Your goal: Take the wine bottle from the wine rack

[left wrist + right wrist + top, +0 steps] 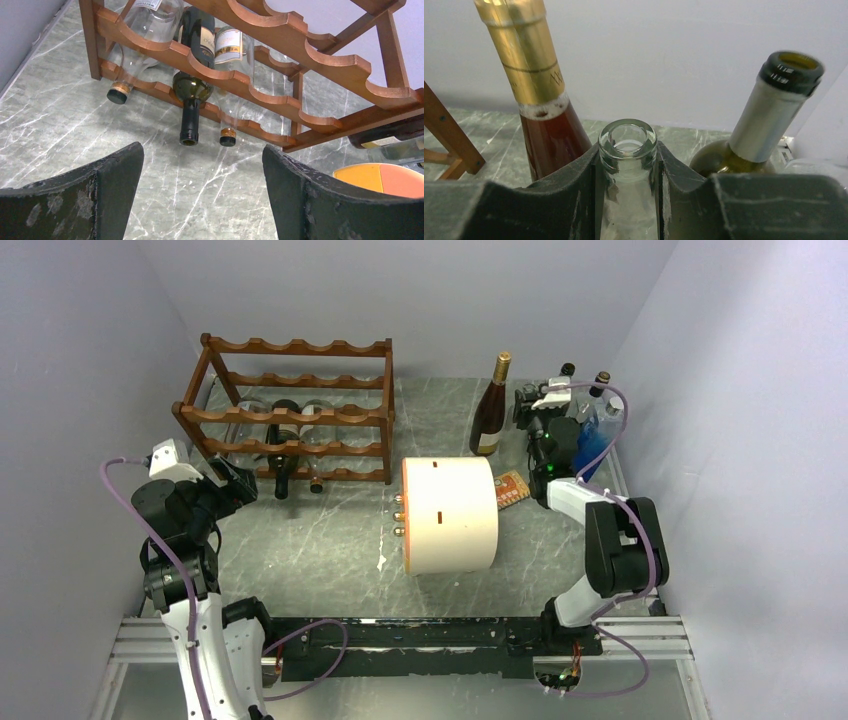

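The reddish-brown wine rack stands at the back left. Three bottles lie in it, necks toward me: a dark green wine bottle in the middle, with a clear bottle on its left and another clear bottle on its right. My left gripper hovers open just in front of the rack's left end, with nothing between its fingers. At the back right, my right gripper is shut on the neck of an upright clear glass bottle.
A cream cylinder with an orange rim lies mid-table. An amber bottle with gold foil stands behind it, seen again as the amber bottle. A green bottle with a silver neck stands beside the right gripper. An orange card lies nearby.
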Motion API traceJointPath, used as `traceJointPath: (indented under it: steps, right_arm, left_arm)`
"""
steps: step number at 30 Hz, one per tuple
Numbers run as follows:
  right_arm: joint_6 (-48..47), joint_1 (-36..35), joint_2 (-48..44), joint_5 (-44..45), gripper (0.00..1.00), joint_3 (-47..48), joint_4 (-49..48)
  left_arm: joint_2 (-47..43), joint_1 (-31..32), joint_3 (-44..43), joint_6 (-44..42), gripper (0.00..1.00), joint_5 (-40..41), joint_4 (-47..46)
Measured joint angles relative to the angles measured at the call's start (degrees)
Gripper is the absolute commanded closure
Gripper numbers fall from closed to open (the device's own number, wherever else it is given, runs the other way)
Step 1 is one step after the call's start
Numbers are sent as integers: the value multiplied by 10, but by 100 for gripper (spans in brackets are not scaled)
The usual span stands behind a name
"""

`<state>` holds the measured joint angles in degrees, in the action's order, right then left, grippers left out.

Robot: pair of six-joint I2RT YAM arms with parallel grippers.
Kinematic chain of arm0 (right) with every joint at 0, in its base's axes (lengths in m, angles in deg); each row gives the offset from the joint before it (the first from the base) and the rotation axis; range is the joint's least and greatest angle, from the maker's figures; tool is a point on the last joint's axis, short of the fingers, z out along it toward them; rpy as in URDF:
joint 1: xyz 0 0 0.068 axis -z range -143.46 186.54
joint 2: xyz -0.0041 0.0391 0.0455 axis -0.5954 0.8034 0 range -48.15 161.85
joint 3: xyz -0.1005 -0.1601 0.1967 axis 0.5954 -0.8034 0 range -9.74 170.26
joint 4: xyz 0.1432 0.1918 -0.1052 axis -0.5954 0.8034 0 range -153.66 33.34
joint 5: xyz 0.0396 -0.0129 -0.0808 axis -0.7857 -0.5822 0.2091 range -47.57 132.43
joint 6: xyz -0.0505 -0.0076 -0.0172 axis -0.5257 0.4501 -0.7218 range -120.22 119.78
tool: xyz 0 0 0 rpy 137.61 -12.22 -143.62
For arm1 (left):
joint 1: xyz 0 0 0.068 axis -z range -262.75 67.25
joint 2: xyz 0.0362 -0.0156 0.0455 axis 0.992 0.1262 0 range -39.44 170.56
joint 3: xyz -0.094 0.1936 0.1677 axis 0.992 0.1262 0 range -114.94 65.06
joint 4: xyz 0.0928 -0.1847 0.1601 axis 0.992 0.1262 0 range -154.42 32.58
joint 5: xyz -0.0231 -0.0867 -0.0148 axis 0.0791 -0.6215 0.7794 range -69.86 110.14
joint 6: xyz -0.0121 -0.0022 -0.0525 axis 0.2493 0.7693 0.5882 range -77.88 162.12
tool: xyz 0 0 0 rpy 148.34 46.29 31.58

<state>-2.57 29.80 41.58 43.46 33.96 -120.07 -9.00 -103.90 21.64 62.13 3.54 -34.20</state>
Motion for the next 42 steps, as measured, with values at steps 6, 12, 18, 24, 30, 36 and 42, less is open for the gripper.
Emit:
traceJointPath:
  steps: [6, 12, 18, 24, 30, 36, 42]
  right_arm:
    - [-1, 0, 18, 0, 100, -13, -30]
    - [-1, 0, 19, 0, 71, -23, -47]
    - [-2, 0, 8, -2, 38, -42, -57]
    - [-6, -1, -24, -5, 0, -52, -25]
    - [-7, -1, -94, -7, 0, -44, 63]
    - [6, -7, -180, -9, 0, -25, 179]
    - [36, -34, -257, -3, 0, -4, 319]
  left_arm:
    - [1, 0, 0, 0, 8, 0, 0]
    - [1, 0, 0, 0, 8, 0, 0]
    - [1, 0, 0, 0, 8, 0, 0]
    - [1, 0, 0, 0, 8, 0, 0]
    - [3, 0, 1, 0, 6, -2, 0]
    - [36, 5, 3, -1, 3, -19, -5]
    - [103, 31, 10, -1, 13, -64, -13]
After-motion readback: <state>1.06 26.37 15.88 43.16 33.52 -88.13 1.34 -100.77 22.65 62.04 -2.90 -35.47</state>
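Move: My right hand still holds the clear bottle by its neck, nearly over its standing place, the tabletop some 25 cm below. The red bottle stands about 4 cm farther out and 7 cm left, the green bottle 4 cm farther and 8 cm right, middles 10 cm below. The racked wine bottle lies about 16 cm ahead of my left hand, 3 cm right and 15 cm below; the corked bottle is 7 cm right of it. With my right hand I lower the clear bottle the last centimetre or so onto the table, open my fingers wide to let go of its neck, then draw straight back about 8 cm while rising clear. My left hand waits open until near the end, then starts down some 4 cm, rightward and forward towards the wine bottle's neck, tipping down and turning slightly clockwise. ##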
